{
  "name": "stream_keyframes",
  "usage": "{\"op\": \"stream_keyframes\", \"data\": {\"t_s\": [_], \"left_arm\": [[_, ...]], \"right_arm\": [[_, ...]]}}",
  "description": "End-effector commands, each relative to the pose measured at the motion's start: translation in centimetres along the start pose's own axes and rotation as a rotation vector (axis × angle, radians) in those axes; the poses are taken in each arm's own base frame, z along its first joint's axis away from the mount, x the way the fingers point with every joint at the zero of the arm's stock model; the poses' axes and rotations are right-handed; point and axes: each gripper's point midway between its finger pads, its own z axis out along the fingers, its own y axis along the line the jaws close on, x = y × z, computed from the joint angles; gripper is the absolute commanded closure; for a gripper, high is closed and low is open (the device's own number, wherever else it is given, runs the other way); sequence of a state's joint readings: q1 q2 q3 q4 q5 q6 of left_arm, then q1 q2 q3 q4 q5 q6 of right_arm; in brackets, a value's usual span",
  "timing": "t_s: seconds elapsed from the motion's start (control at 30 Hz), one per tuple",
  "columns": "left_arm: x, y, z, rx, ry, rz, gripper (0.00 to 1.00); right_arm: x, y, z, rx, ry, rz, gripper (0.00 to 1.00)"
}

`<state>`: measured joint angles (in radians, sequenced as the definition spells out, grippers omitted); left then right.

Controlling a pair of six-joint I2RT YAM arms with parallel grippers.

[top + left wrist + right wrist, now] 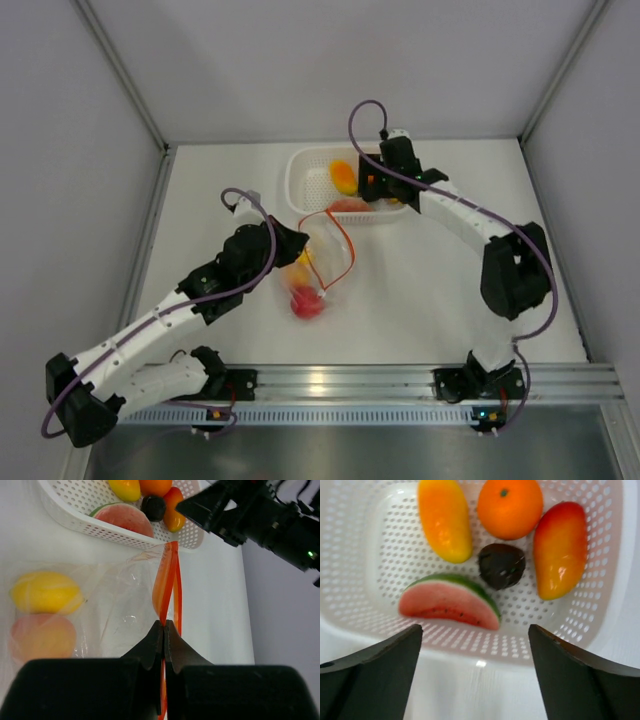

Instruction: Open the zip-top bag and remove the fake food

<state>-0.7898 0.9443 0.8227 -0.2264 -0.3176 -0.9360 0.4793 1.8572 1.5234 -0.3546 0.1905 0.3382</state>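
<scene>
The clear zip-top bag (322, 262) lies on the table with its orange-red zip strip (169, 577) spread open in a loop. My left gripper (164, 625) is shut on one side of that strip; in the top view (298, 243) it is at the bag's left edge. A yellow fruit (46, 592) and a pink-red fruit (42, 636) lie inside the bag. My right gripper (476, 635) is open and empty, above the near wall of the white basket (350, 555). The basket holds a watermelon slice (447, 602), a yellow fruit (445, 520), an orange (510, 507), a dark fruit (501, 565) and a red-yellow fruit (560, 547).
The white perforated basket (308, 186) stands at the back centre, just beyond the bag's mouth. White walls close in the table on the left, back and right. A metal rail (400, 385) runs along the near edge.
</scene>
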Motion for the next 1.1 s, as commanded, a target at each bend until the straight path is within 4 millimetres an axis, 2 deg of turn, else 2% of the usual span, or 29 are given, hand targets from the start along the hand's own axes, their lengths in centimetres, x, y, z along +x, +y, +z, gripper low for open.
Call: {"op": "stream_keyframes", "data": {"t_s": [0.0,0.03,0.07,0.1,0.13,0.17,0.2,0.23,0.27,0.3,0.37,0.43,0.5,0.57,0.6,0.67,0.8,0.97,1.07], "left_arm": [[-2.3,-1.2,-0.9,0.037,-0.079,-0.013,1.00],[-2.3,-1.1,-0.9,0.034,-0.080,-0.016,1.00],[-2.4,-1.2,-1.1,0.036,-0.087,-0.021,1.00],[-2.4,-1.1,-1.1,0.035,-0.086,-0.025,1.00],[-2.5,-1.2,-1.2,0.041,-0.087,-0.033,1.00],[-2.5,-1.4,-1.3,0.049,-0.085,-0.041,1.00],[-2.5,-1.5,-1.3,0.051,-0.082,-0.044,1.00],[-2.6,-1.7,-1.4,0.057,-0.084,-0.050,1.00],[-2.6,-1.8,-1.3,0.058,-0.083,-0.053,1.00],[-2.6,-1.8,-1.3,0.057,-0.082,-0.054,1.00],[-2.4,-1.8,-1.1,0.054,-0.076,-0.058,1.00],[-2.2,-1.9,-1.1,0.059,-0.064,-0.072,1.00],[-1.9,-2.0,-1.0,0.063,-0.055,-0.081,1.00],[-1.7,-1.9,-1.1,0.063,-0.047,-0.092,1.00],[-1.5,-1.7,-1.1,0.061,-0.043,-0.095,1.00],[-1.3,-1.6,-1.2,0.065,-0.037,-0.096,1.00],[-0.7,-1.1,-1.3,0.064,-0.021,-0.089,1.00],[-0.1,-0.4,-1.7,0.062,-0.013,-0.088,1.00],[0.0,-0.2,-1.8,0.064,-0.010,-0.085,1.00]], "right_arm": [[-6.0,4.8,-9.7,-0.323,-0.212,0.100,0.17],[-3.5,5.8,-10.4,-0.408,-0.155,0.102,0.21],[-3.2,6.4,-11.5,-0.453,-0.153,0.113,0.23],[-3.7,7.6,-14.1,-0.524,-0.190,0.128,0.26],[-1.6,8.2,-14.6,-0.572,-0.147,0.131,0.27],[-1.0,8.9,-15.4,-0.610,-0.148,0.140,0.27],[-1.2,10.5,-17.6,-0.687,-0.178,0.155,0.29],[1.0,11.1,-17.7,-0.720,-0.129,0.155,0.31],[1.1,11.7,-18.5,-0.749,-0.140,0.160,0.33],[2.5,12.8,-19.5,-0.786,-0.120,0.164,0.34],[2.7,14.4,-21.1,-0.846,-0.146,0.157,0.37],[4.0,16.2,-22.0,-0.868,-0.123,0.144,0.40],[5.8,17.9,-21.9,-0.874,-0.080,0.117,0.42],[6.8,18.3,-20.8,-0.814,-0.068,0.125,0.43],[8.1,19.0,-20.1,-0.794,-0.035,0.129,0.42],[9.4,18.9,-17.9,-0.705,-0.023,0.147,0.42],[12.0,19.8,-15.9,-0.625,0.011,0.152,0.43],[13.5,20.9,-15.0,-0.601,0.015,0.149,0.42],[14.0,20.5,-14.2,-0.557,0.007,0.148,0.42]]}}
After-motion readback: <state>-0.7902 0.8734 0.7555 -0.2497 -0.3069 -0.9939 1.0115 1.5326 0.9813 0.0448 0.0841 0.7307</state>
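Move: The red apple, the likely next fruit, lies in the bag about 30 cm back and 19 cm left of the open right hand, some 9 cm lower. The peach is about 8 cm beyond the apple and 3 cm to its left, and the lemon about 12 cm beyond the apple. The bag mouth is roughly 18 cm back and 13 cm left of the right hand, at its height. From the left hand, the apple is some 14 cm back and 18 cm below. Arcing over, the right hand swings 23 cm back and 17 left to the still-pinched bag mouth, fingers narrowing. ##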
